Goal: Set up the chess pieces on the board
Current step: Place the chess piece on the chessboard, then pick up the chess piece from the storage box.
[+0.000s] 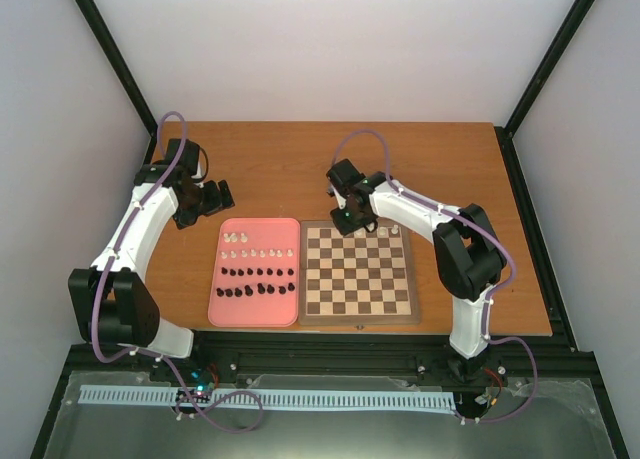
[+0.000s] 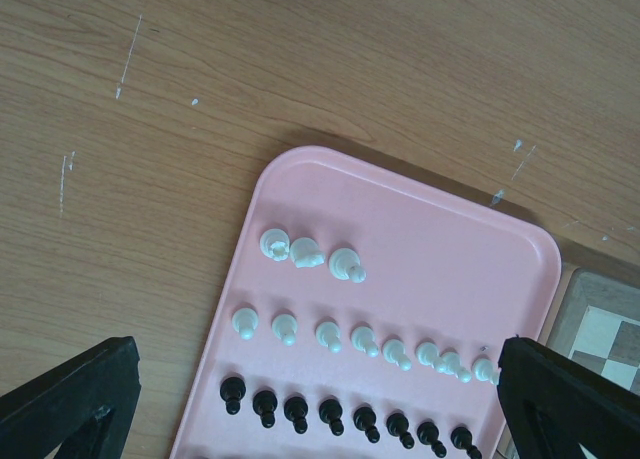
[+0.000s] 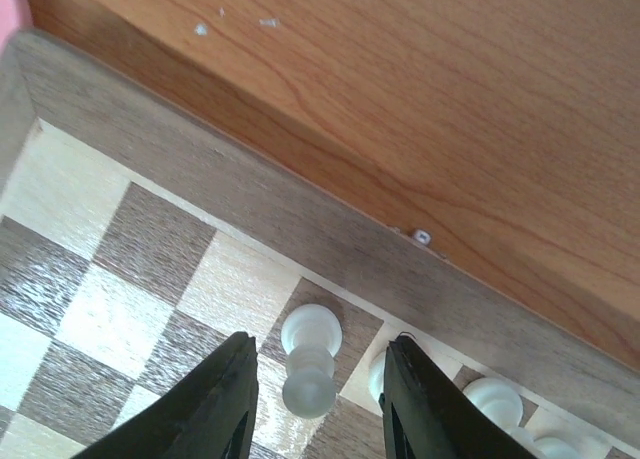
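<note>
The board (image 1: 360, 279) lies in front of the right arm. Several white chess pieces (image 1: 385, 232) stand on its far row. My right gripper (image 1: 352, 219) hangs over that row. In the right wrist view a white piece (image 3: 310, 364) stands upright on a dark square between the open jaws of the right gripper (image 3: 320, 344), with a gap on each side. More white pieces (image 3: 495, 399) stand to its right. My left gripper (image 2: 318, 349) is open above the tabletop, just off the pink tray's far left corner, touching nothing.
The pink tray (image 1: 255, 309) lies left of the board. It holds three larger white pieces (image 2: 305, 251), a row of white pawns (image 2: 362, 337) and rows of black pieces (image 2: 330, 411). Wooden tabletop (image 3: 400, 79) lies beyond the board's border (image 3: 200, 169).
</note>
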{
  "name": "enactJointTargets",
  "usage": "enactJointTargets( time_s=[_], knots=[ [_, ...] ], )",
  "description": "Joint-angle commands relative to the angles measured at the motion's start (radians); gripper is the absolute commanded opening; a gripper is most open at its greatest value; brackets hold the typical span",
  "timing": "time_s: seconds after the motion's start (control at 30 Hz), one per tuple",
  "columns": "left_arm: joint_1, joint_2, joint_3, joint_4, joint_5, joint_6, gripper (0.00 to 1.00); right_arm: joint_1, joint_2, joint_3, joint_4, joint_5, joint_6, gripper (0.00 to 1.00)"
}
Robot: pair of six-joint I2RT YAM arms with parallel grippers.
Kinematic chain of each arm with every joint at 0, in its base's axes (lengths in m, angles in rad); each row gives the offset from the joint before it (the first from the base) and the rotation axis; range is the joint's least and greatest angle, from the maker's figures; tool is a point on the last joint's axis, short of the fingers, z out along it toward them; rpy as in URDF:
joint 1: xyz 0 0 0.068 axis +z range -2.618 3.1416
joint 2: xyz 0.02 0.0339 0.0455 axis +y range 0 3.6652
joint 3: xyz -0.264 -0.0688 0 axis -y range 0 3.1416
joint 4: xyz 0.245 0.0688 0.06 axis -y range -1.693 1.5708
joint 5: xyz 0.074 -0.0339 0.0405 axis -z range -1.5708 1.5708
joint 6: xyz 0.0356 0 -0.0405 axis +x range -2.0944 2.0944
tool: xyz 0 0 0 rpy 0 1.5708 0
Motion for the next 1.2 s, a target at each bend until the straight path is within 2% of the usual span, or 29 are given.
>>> enactJointTargets(
  time_s=[0.0, 0.43, 0.7, 0.83, 1.0, 1.17],
  knots=[
    [0.005, 0.000, 0.006, 0.014, 0.011, -0.001, 1.00, -0.004, 0.003, 0.051, 0.004, -0.017, -0.019, 0.37],
    [0.005, 0.001, 0.007, 0.015, 0.008, -0.002, 1.00, -0.004, 0.028, 0.095, -0.016, -0.006, -0.031, 0.39],
    [0.005, 0.000, 0.003, 0.016, 0.006, -0.005, 1.00, -0.004, 0.050, 0.101, -0.051, 0.078, -0.062, 0.50],
    [0.004, -0.001, 0.005, 0.017, 0.008, -0.005, 1.00, -0.004, 0.033, 0.111, -0.032, 0.072, -0.068, 0.56],
    [0.005, -0.005, 0.005, 0.021, 0.012, -0.007, 1.00, 0.008, 0.045, 0.177, -0.028, 0.034, -0.075, 0.57],
    [0.005, -0.013, -0.008, 0.027, 0.022, -0.004, 1.00, 0.062, 0.116, 0.340, -0.060, -0.020, -0.083, 0.58]
  ],
)
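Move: The white chess piece just set down stands on the board's far row, between the right hand's parted fingers, its middle some 2 cm below them and straight under. The next white piece stands about 3 cm to its right, the second one about 6 cm right, both in the same row. White pieces still in the tray's far row lie roughly 24 cm left and 2 cm back. From the idle left hand, the just-placed piece is about 30 cm right, 2 cm ahead and 12 cm below. Upward, forward and to the left, the right hand comes away from the standing piece, about 6 to 7 cm in all. It first creeps up 1.5 cm, hovers with a short sideways shift right of about 1 cm while the fingers spread further, then lifts off quickly towards the board's far edge, tipping outward slightly. ##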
